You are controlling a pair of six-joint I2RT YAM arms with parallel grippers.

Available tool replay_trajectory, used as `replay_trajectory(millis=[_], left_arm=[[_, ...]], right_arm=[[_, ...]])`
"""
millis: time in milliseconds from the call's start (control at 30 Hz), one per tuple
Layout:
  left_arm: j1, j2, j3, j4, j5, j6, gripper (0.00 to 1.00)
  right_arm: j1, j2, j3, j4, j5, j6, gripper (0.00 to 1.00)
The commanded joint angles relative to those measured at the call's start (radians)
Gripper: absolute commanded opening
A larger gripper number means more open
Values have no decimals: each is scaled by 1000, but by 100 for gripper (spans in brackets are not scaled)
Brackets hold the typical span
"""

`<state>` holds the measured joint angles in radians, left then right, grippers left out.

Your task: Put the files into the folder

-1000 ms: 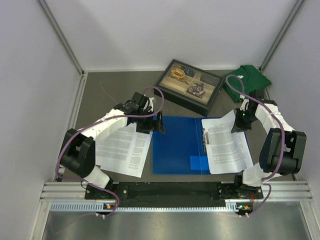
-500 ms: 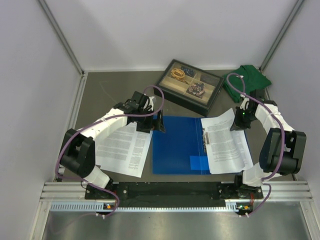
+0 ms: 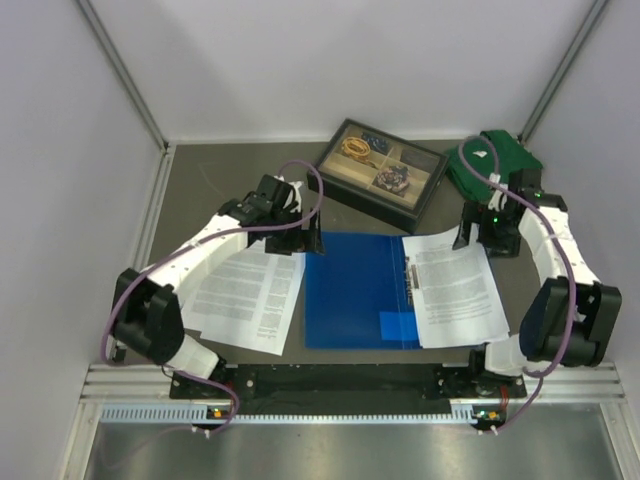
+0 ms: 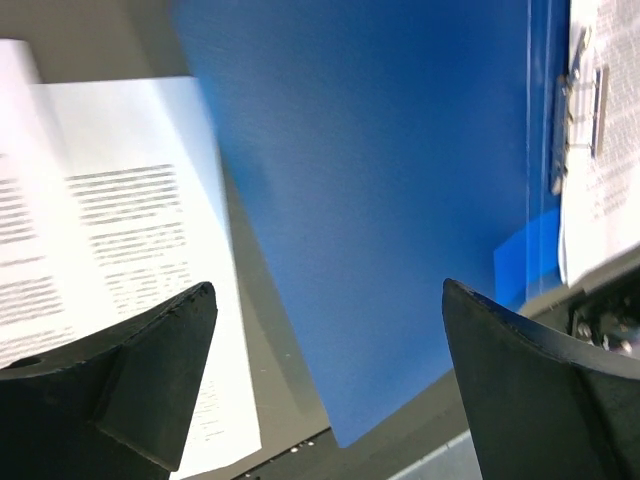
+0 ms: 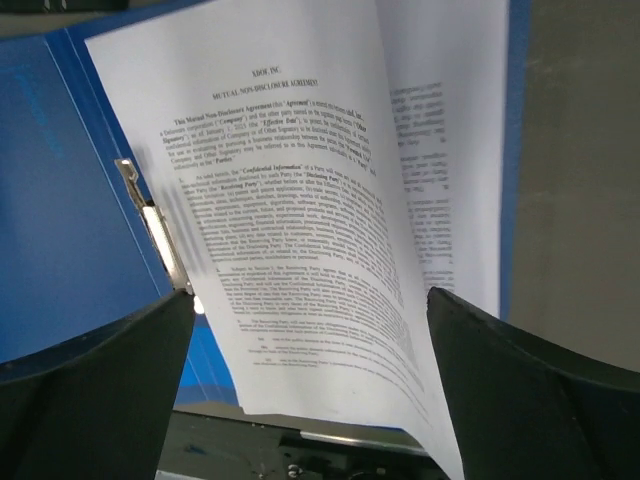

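The blue folder (image 3: 360, 290) lies open and flat in the middle of the table. Some files (image 3: 455, 295) rest on its right half beside the metal clip (image 3: 411, 275). More files (image 3: 245, 300) lie on the table left of it. My left gripper (image 3: 312, 240) hovers open over the folder's far left corner, with the blue cover (image 4: 380, 180) and the loose sheets (image 4: 110, 230) below it. My right gripper (image 3: 482, 232) stands open just beyond the far edge of the right-hand files. A printed sheet (image 5: 300, 200) curls up below its jaws, and nothing is held.
A black-framed tray (image 3: 380, 172) with small items stands behind the folder. A green folded shirt (image 3: 500, 160) lies at the back right, close to my right arm. Enclosure walls stand on both sides and a metal rail (image 3: 350, 385) runs along the near edge.
My right gripper has opened, let go of the sheet's far corner and drawn back toward the far side. The sheet is still settling onto the folder. My left arm shifted slightly.
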<state>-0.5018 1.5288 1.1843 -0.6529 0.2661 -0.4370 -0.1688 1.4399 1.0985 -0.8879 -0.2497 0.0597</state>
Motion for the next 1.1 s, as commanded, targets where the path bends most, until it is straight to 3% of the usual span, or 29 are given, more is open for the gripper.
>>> replay_trajectory(millis=[0,100,133,167,233,300,367,500,567,633,700,767,800,900,1067], left_arm=[[49,-183,41,-68,-214,-3,98],[142,-300,-31,-60,-300,-17,98],[175,-327,-78,-57,-310,-22,98],[212,-373,-101,-56,-314,-34,98],[331,-409,-161,-57,-304,-45,98],[434,-429,-189,-68,-271,-51,98],[479,-415,-209,-79,-248,-69,98],[583,-354,-225,-100,-229,-140,98],[611,-325,-256,-62,-194,-175,97],[649,-303,-285,-38,-144,-201,96],[672,-260,-305,18,-130,-221,95],[687,-184,-284,-17,-113,-224,96],[694,-161,-276,-25,-104,-218,96],[703,-66,-235,-75,-105,-198,95],[721,30,-233,-82,-79,-198,94]], right_arm=[[8,-124,214,-150,183,-34,99],[202,-188,375,-177,479,8,99],[356,-202,395,-168,572,28,99],[423,-217,406,-149,599,64,99],[550,-223,416,-71,636,147,99],[676,-184,437,-42,591,348,99],[791,-150,404,70,468,467,99],[984,11,399,245,465,574,99],[1032,166,441,343,392,641,99],[1092,367,587,363,307,651,99],[1133,506,775,320,284,693,99],[1150,662,878,279,270,754,92],[1158,695,935,280,268,775,80],[1193,760,927,320,309,841,58],[1250,812,933,285,441,917,56]])
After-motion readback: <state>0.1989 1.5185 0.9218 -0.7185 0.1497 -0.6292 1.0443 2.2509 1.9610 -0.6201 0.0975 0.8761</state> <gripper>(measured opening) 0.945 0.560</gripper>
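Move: The loose files lie about 58 cm to the left of my right hand, some 9 cm nearer my base and 10 cm below. The open blue folder's middle is only 14 cm to this hand's left, equally near and low, and the filed sheets lie 9 cm back, almost straight behind. The watch box stands 18 cm ahead and 23 cm left. From my left hand the loose files are about 18 cm left, 9 cm back and 13 cm down. With nothing held, my right hand climbs about 20 cm and swings some 50 cm left over the open folder, then sinks to the outer right part of the loose files, turning counter-clockwise and narrowing its fingers to about half open. My left hand makes room: it arcs left about 23 cm, first rising, then dropping low over the files' left part, fingers wide, turned some 50 degrees counter-clockwise. ##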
